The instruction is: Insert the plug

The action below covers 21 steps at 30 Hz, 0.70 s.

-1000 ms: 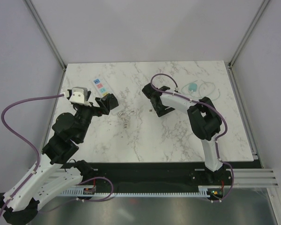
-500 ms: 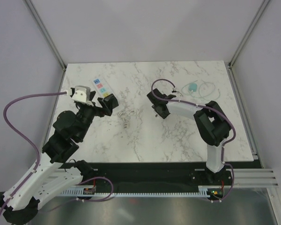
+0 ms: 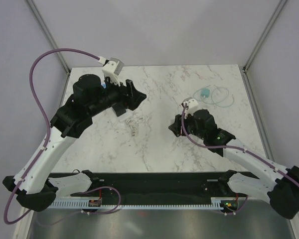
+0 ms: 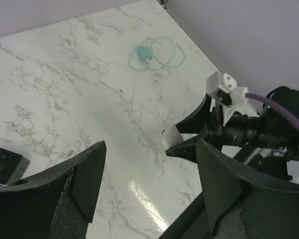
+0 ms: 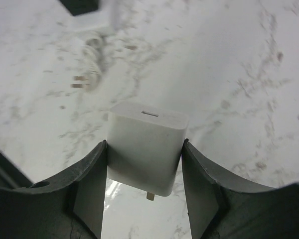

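Observation:
The plug (image 5: 147, 144) is a white square charger block, one metal pin showing under it. My right gripper (image 5: 144, 149) is shut on its two sides and holds it well above the marble table (image 3: 154, 144). From overhead the right gripper (image 3: 175, 127) sits right of the table's centre, and the plug is mostly hidden inside it. In the left wrist view the plug (image 4: 170, 137) pokes out of the right gripper's black fingers (image 4: 189, 147). My left gripper (image 3: 134, 94) hangs open and empty, high over the far left of the table, facing the right arm.
A coiled white cable with two metal prongs (image 3: 133, 122) lies left of centre, also in the right wrist view (image 5: 89, 74). A teal cable loop (image 3: 209, 93) lies at the far right. A small black box (image 4: 1, 164) sits on the table below the left gripper.
The right gripper closed on the plug and drew it back toward the near right. The left arm swung up and farther over the table, its gripper now pointing right.

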Tool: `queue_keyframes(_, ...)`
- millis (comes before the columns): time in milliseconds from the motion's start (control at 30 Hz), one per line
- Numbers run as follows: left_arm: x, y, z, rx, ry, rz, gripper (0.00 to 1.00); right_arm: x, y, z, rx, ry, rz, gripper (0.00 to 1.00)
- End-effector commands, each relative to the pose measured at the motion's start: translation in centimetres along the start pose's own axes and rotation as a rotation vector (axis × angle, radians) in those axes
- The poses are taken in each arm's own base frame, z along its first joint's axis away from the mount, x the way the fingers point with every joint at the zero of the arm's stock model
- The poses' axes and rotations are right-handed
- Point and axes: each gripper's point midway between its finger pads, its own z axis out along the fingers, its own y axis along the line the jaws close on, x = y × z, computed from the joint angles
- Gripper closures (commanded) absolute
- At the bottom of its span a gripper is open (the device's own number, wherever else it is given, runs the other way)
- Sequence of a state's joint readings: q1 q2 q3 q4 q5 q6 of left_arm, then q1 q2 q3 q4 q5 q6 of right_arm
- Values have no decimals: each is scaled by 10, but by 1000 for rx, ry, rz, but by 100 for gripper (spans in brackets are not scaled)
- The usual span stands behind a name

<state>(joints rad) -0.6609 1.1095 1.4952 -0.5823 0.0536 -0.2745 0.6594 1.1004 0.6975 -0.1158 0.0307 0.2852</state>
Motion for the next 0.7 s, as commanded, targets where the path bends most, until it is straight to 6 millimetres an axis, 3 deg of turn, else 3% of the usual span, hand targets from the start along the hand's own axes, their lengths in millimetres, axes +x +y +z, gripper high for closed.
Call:
queue_keyframes(0, 33, -22, -7, 150, 188, -54, 21, -41, 74, -36, -417, -218, -182, 100)
queue_keyframes(33, 42, -23, -9, 177, 236, -66, 26, -48, 91, -51, -491, -245, -203, 100)
queue_keyframes(100, 54, -30, -8, 248, 304, -69, 27, -50, 100, -61, -534, -252, -234, 100)
queue_keyframes(200, 67, -63, -16, 476, 395, -93, 28, -59, 119, -80, -629, -288, -266, 100)
queue_keyframes(267, 72, -79, -20, 595, 448, -124, 34, -64, 125, -87, -653, -310, -269, 100)
queue_keyframes(433, 101, -81, -11, 645, 568, -207, 42, -77, 132, -99, -677, -369, -250, 100)
queue_keyframes(667, 132, -80, -1, 629, 655, -229, 39, -78, 138, -96, -700, -379, -234, 100)
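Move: The white plug, still pinched in the right fingers, lies about 15 cm to the left gripper's right, some 26 cm below it and about level with it fore and aft. From the right hand, the left gripper is roughly 15 cm to the left and 26 cm higher. The coiled cord lies about 13 cm ahead and 18 cm left of the right hand, 14 cm lower; the black cube is 18 cm ahead and 25 cm left, 11 cm lower. Bring the left gripper down, back and to the right towards the plug, some 10 cm lower, swinging it clockwise and tipping its fingers down while narrowing them partway. Meanwhile lift the plug about 10 cm with the right hand, keeping its pinch, drawing back and left to meet the left gripper and turning counter-clockwise some 30 degrees, fingers tilting up. ##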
